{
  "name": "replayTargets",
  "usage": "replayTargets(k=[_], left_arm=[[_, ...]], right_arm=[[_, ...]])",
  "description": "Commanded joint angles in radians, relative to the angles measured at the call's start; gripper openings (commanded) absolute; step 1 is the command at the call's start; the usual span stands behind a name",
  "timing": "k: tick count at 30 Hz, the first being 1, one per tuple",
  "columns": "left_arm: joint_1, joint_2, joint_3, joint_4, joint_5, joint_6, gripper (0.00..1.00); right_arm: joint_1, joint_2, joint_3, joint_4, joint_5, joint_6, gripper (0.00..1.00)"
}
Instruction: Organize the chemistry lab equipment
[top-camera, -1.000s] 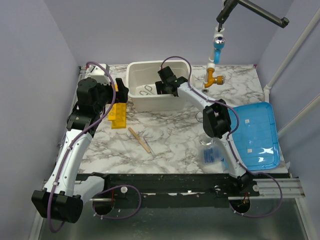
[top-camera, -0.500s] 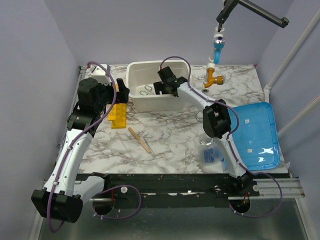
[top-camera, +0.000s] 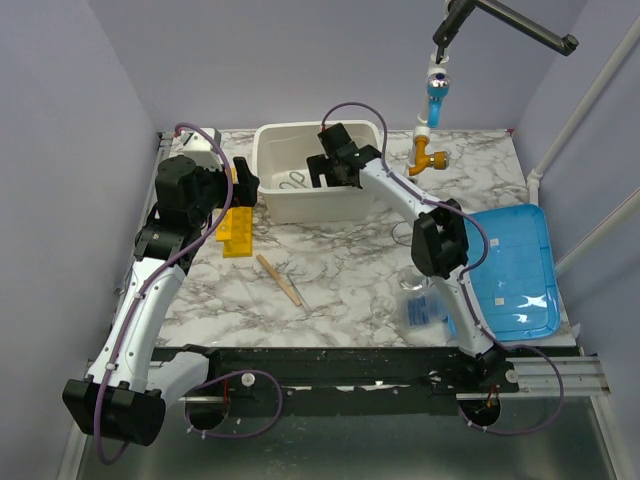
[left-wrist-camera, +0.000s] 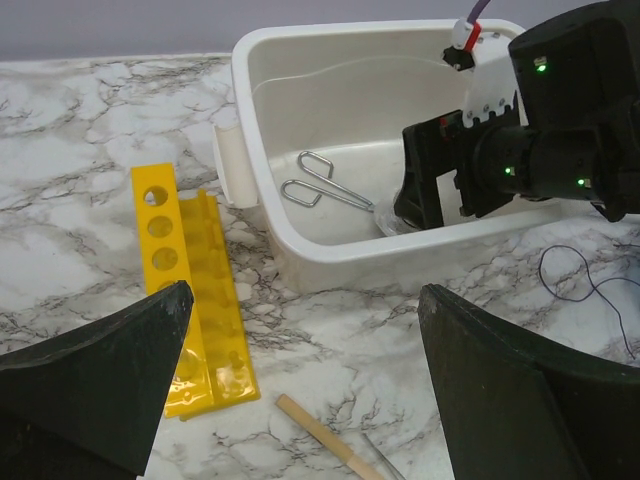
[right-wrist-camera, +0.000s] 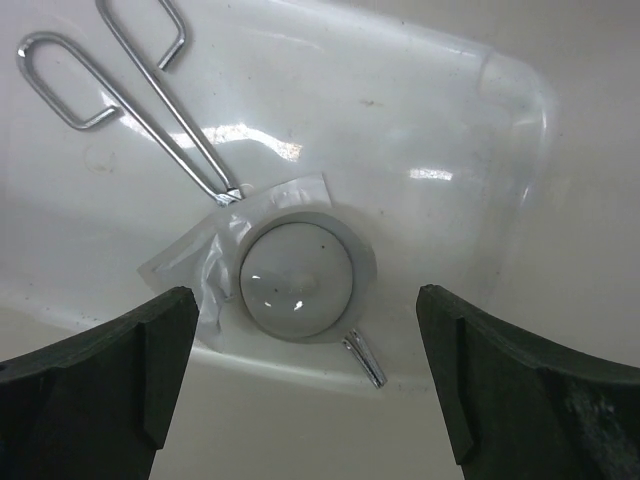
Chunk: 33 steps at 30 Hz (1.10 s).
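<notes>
My right gripper hangs open inside the white bin, its jaws wide apart with nothing between them. Below it on the bin floor lies a round clear dish in a small plastic bag. The silver tongs rest partly under that dish. My left gripper is open above the table, left of the bin. The yellow tube rack lies under its left finger. A tan wooden stick lies on the marble in front of it. A clear bag with blue contents sits near the front right.
A blue tray lies at the right edge of the table. A small clear glass piece stands by the right arm, just behind the bag. A stand with a blue and orange fitting rises at the back right. The right arm's purple cable loops over the bin.
The right gripper's jaws have spread wider and its wrist has lifted a little over the bin. The left arm has not moved.
</notes>
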Motion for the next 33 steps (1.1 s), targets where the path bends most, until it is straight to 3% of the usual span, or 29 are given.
replayTargets(k=[1, 8, 16, 20, 23, 28, 33], left_arm=[[-0.006, -0.009, 0.029, 0.003, -0.001, -0.009, 0.99], [-0.008, -0.02, 0.021, 0.01, -0.02, -0.008, 0.98], [-0.008, -0.035, 0.007, 0.025, -0.044, -0.01, 0.98], [-0.005, -0.049, 0.003, 0.027, -0.063, -0.016, 0.99], [0.0, -0.051, 0.004, 0.022, -0.084, -0.026, 0.99], [0.003, -0.062, 0.003, 0.021, -0.096, -0.026, 0.99], [0.003, -0.068, 0.001, 0.024, -0.09, -0.026, 0.99]], right_arm=[[-0.003, -0.121, 0.034, 0.006, 0.012, -0.01, 1.0], [0.029, -0.278, -0.077, 0.12, -0.035, 0.017, 1.0], [0.22, -0.504, -0.316, 0.248, 0.122, 0.0, 0.99], [0.347, -0.613, -0.486, 0.309, 0.211, 0.012, 0.94], [0.405, -0.682, -0.671, 0.399, 0.181, 0.074, 0.84], [0.488, -0.683, -0.847, 0.451, 0.163, 0.178, 0.7], [0.536, -0.599, -0.871, 0.412, 0.186, 0.243, 0.68]])
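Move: The right hand is inside the white box near its front wall, the box's middle about 6 cm ahead and roughly level with it in height. The tweezers lie some 27 cm back, 7 cm left and 7 cm below; the wooden stick is 24 cm back and 12 cm left, the yellow rack 11 cm back and 23 cm left. From the idle left hand, the tweezers lie about 15 cm back, 9 cm right and 29 cm below. The right hand rises nearly 19 cm from the box, swings 25 cm back, drops towards the tweezers, fingers part-closing. ##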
